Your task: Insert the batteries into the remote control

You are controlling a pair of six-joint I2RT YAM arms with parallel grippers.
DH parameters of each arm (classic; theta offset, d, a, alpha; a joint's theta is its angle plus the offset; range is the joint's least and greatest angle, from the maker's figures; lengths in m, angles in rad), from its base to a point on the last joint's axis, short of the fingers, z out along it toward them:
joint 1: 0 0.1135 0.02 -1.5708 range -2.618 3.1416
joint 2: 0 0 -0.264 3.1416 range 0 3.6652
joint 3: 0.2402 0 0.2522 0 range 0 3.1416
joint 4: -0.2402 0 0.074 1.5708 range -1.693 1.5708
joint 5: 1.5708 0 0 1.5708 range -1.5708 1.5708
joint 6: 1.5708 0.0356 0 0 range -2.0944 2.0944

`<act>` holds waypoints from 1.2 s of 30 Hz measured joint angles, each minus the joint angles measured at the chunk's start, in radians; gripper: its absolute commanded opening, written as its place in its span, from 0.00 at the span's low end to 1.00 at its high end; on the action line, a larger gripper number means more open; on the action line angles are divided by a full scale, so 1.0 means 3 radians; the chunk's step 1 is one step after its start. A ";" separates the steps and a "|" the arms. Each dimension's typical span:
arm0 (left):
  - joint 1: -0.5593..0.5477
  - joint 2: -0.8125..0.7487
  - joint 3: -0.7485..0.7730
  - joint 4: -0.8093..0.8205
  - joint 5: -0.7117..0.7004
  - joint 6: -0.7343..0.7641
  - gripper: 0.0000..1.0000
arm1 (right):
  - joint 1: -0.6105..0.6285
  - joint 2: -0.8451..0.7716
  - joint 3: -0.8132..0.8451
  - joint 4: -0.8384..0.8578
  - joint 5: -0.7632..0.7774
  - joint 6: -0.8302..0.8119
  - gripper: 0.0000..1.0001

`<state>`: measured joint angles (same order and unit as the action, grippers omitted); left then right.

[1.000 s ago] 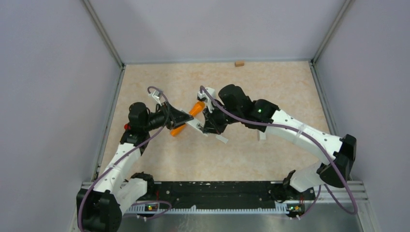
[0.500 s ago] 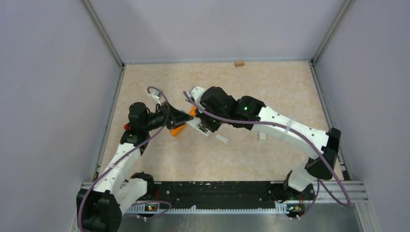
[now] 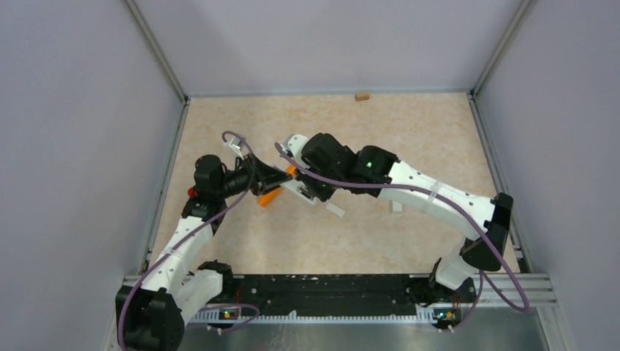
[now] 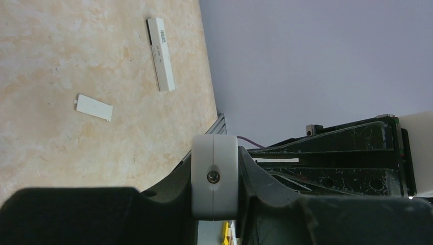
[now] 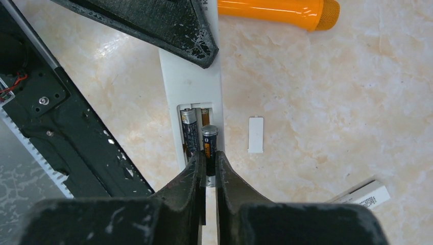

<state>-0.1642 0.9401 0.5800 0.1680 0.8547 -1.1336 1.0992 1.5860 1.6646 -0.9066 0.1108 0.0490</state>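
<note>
My left gripper (image 4: 214, 176) is shut on one end of the white remote control (image 5: 190, 87), holding it over the table. Its battery bay faces up. One dark battery (image 5: 190, 130) lies in the bay's left slot. My right gripper (image 5: 207, 166) is shut on a second battery (image 5: 209, 145), whose far end sits over the right slot beside the first. In the top view both grippers meet at the remote control (image 3: 301, 191) in the middle of the table.
An orange torch-like tube (image 5: 275, 10) lies just beyond the remote. The small white battery cover (image 5: 255, 135) and a long white box (image 5: 365, 194) lie on the table to the right. A small wooden block (image 3: 361, 96) sits by the back wall.
My right arm has swung left and brought its battery over the remote's open bay, then almost stopped. The left arm and remote have stayed put.
</note>
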 measured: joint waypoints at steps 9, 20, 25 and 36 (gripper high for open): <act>0.0006 0.0000 0.0000 -0.0013 0.0003 -0.0069 0.00 | 0.0001 0.0004 -0.0006 0.0004 -0.0095 -0.0052 0.13; 0.0019 0.0000 -0.0001 -0.0017 0.0019 -0.0093 0.00 | 0.0001 0.0004 -0.0057 0.0039 -0.0081 -0.0062 0.35; 0.0032 -0.0003 -0.0001 -0.0028 0.0045 -0.0093 0.00 | 0.0001 0.0001 -0.0071 0.0136 -0.0034 -0.0011 0.44; 0.0051 -0.0003 -0.0001 0.0006 0.0085 -0.0244 0.00 | -0.0056 -0.0356 -0.0397 0.0716 0.0003 0.0487 0.68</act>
<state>-0.1490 0.9394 0.5797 0.1699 0.8803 -1.2068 1.0824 1.4792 1.5455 -0.6918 0.1116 0.1951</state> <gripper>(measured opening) 0.287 0.628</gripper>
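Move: Just under the right fingertips, about 1 cm down and 1 cm left, lies the open battery slot of the remote control. The already loaded battery sits about 1 cm back and 1 cm left of the right fingertips, a touch lower. On the table some 15 cm below, the white cover is about 4 cm ahead and 7 cm right, the orange microphone about 13 cm ahead and 11 cm left. From the left hand the slot lies about 7 cm right and 4 cm back. Opening wide from nearly shut, the right fingers let go of the second battery over its slot while the hand stays within about half a centimetre. The right hand then rises some 3 cm off the remote, drifting about 1 cm left and forward, and rolls some 15 degrees, its left side lifting. The left fingers keep their hold on the remote control. ##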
